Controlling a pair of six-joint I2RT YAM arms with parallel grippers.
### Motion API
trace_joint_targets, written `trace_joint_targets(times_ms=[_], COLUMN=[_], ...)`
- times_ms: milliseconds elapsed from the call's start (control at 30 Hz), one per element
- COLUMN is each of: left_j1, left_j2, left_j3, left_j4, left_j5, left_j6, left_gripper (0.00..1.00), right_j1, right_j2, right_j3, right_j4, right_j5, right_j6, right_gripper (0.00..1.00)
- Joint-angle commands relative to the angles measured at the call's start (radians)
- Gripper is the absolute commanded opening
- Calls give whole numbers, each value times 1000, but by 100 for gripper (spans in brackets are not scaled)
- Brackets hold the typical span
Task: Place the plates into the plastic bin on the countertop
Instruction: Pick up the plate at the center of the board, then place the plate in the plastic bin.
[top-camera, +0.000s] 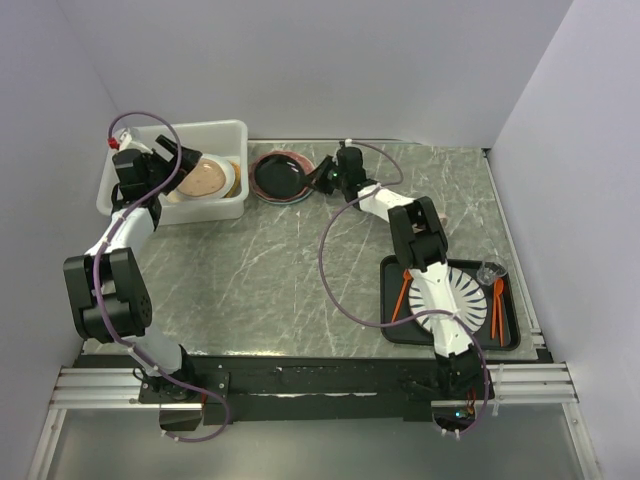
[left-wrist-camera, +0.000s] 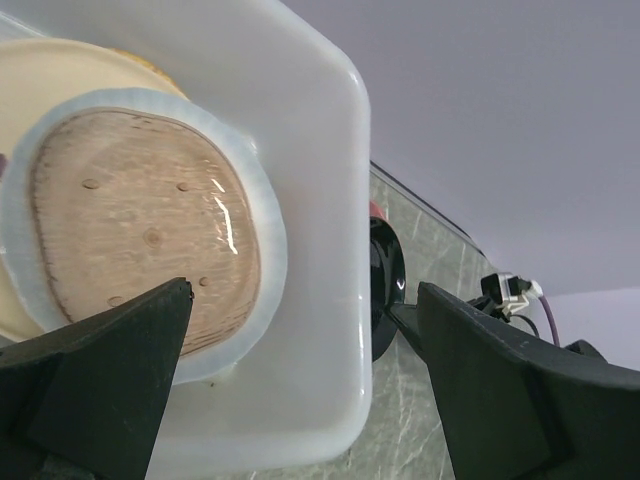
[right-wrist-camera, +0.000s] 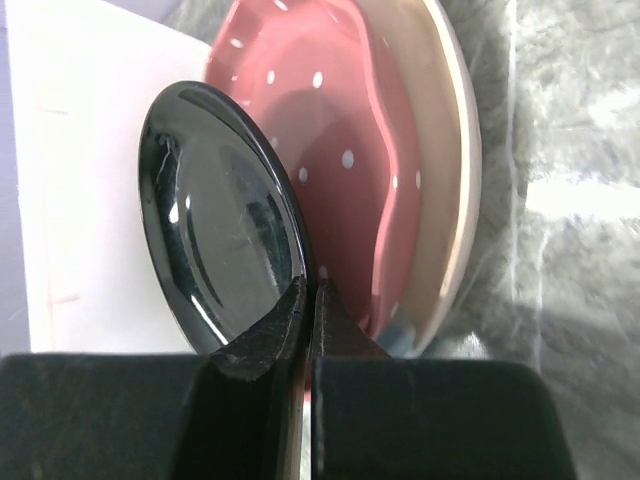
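The translucent white plastic bin (top-camera: 215, 127) stands at the back left of the grey-green countertop (top-camera: 250, 270). Inside it lies a brown-centred, pale-rimmed plate (left-wrist-camera: 140, 220) on top of a cream one. My left gripper (left-wrist-camera: 303, 290) hangs open over the middle of the bin, holding nothing. Just right of the bin, my right gripper (right-wrist-camera: 312, 290) is shut on the near rim of a glossy dark plate (right-wrist-camera: 215, 220). That plate is tilted up off a pink white-dotted plate (right-wrist-camera: 350, 150) with a cream rim. From above, the dark plate (top-camera: 278, 176) and right gripper (top-camera: 322, 178) sit beside the bin.
A black rectangular tray (top-camera: 395, 330) at the front right carries a white plate with dark radial stripes (top-camera: 455, 295), orange utensils and a small clear glass (top-camera: 488, 270). White walls close in the counter on the left, back and right.
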Motion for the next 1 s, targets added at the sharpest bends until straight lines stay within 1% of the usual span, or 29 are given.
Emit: trace_joint_targets(times_ms=[0, 167, 367, 500, 533, 700, 900, 967], left_j1=[-25, -72, -164, -197, -219, -275, -335, -353], left_j2=[-9, 13, 11, -13, -18, -44, -46, -43], left_j3=[26, 99, 170, 159, 147, 101, 75, 73], left_j4=[56, -6, -84, -113, -116, -107, -110, -110], left_j5=[75, 113, 98, 60, 54, 38, 15, 6], left_j6=[29, 76, 127, 148, 152, 153, 150, 148], left_gripper=[99, 99, 99, 99, 99, 99, 99, 99], right_j1=[-20, -29, -30, -30, -30, -24, -10, -3], right_j2=[-157, -240, -329, -377, -398, -464, -568, -602], right_j3=[-72, -184, -303, -388, -418, -518, -656, -678], right_j4=[152, 217, 280, 349, 359, 424, 468, 470], right_j5=[-21, -33, -44, -54, -57, -82, -87, -82], right_j6=[37, 54, 64, 89, 87, 98, 89, 78], right_gripper=[0, 0, 0, 0, 0, 0, 0, 0])
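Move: The black plate is already pinched at its near-right rim by the right gripper; its middle lies about 4 cm ahead and 7 cm left of that hand, slightly below it, with the pink plate close under it. The bin's middle is some 33 cm left of the right hand, nearly level. From the open left hand the black plate is roughly 12 cm ahead, 24 cm right and 18 cm lower; the brown plate in the bin lies about 12 cm ahead, 3 cm right, 17 cm down. Keep the right fingers shut on the black plate's rim and raise it off the pink plate, about 9 cm up and as much back, easing slightly right. Meanwhile bring the left gripper some 16 cm right, out to the bin's right wall and towards the plate, turning it about 20 degrees clockwise with its fingers wide open. ##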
